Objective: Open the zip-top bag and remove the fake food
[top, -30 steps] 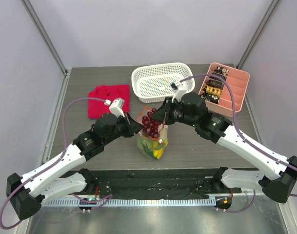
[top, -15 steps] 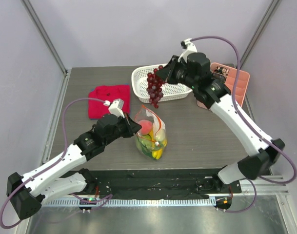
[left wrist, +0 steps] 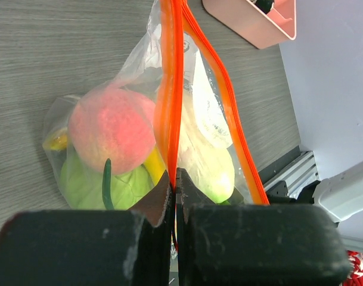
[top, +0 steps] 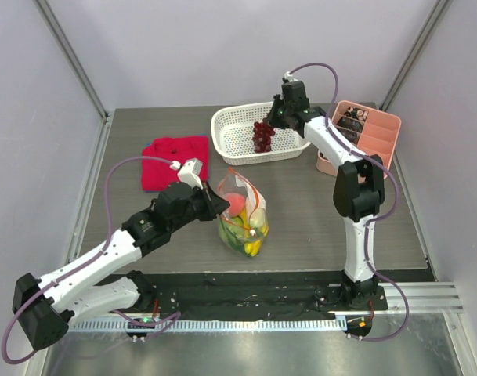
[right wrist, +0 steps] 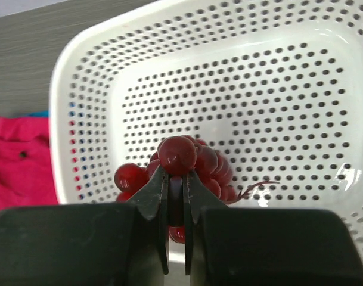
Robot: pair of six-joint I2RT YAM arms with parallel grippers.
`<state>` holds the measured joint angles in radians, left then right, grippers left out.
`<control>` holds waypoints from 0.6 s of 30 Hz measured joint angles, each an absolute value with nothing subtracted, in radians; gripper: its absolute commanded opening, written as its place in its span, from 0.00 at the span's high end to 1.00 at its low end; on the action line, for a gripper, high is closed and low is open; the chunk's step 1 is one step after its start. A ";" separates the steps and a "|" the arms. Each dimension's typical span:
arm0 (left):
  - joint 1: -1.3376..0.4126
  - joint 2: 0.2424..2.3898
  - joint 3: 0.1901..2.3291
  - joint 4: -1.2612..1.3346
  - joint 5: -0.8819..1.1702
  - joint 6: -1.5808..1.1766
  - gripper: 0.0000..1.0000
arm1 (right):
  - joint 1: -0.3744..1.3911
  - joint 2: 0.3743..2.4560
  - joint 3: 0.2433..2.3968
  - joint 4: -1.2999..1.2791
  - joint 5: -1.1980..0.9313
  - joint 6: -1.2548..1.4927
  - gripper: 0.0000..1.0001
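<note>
The clear zip-top bag stands in the middle of the table with its mouth open, its orange zipper strip running up from my left gripper, which is shut on that strip. Inside the bag lie a pink-red fruit, a green piece, a pale white piece and yellow banana. My right gripper is shut on a dark red grape bunch, which hangs over the white basket.
A red cloth lies at the back left. The pink divided tray with dark pieces stands at the back right beside the basket. The right arm stretches far back over the table.
My right gripper has lifted the grapes out of the bag and carried them back over the white basket, then lowered them. The left gripper keeps its hold on the zipper strip.
</note>
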<state>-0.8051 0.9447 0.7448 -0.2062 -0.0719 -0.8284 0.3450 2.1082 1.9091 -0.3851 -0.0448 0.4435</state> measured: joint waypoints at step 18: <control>-0.805 0.995 0.763 -0.153 -0.032 -0.830 1.00 | 0.480 1.993 1.846 -0.682 0.324 0.390 0.20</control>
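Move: The right hand holds the grapes by their upper end inside the white basket; the bunch's middle hangs about 6 cm below and 2 cm left of it, 1 cm back. The basket's centre is roughly 3 cm left of this hand, 1 cm ahead and 9 cm down. From the hand, the pink tray lies some 27 cm right and 2 cm back, the zip-top bag about 28 cm back and 7 cm left. For the left hand, the basket is about 34 cm ahead and 11 cm right. The right hand eases about 2 cm farther forward and down into the white basket, edging right, while its fingers spread from nearly shut to wide open and let go of the grapes. Staying low and still open, it then pulls back about 9 cm towards the basket's near side, rolling some 20 degrees so its left side dips, while the left hand keeps its pinch on the zip-top bag's edge. ##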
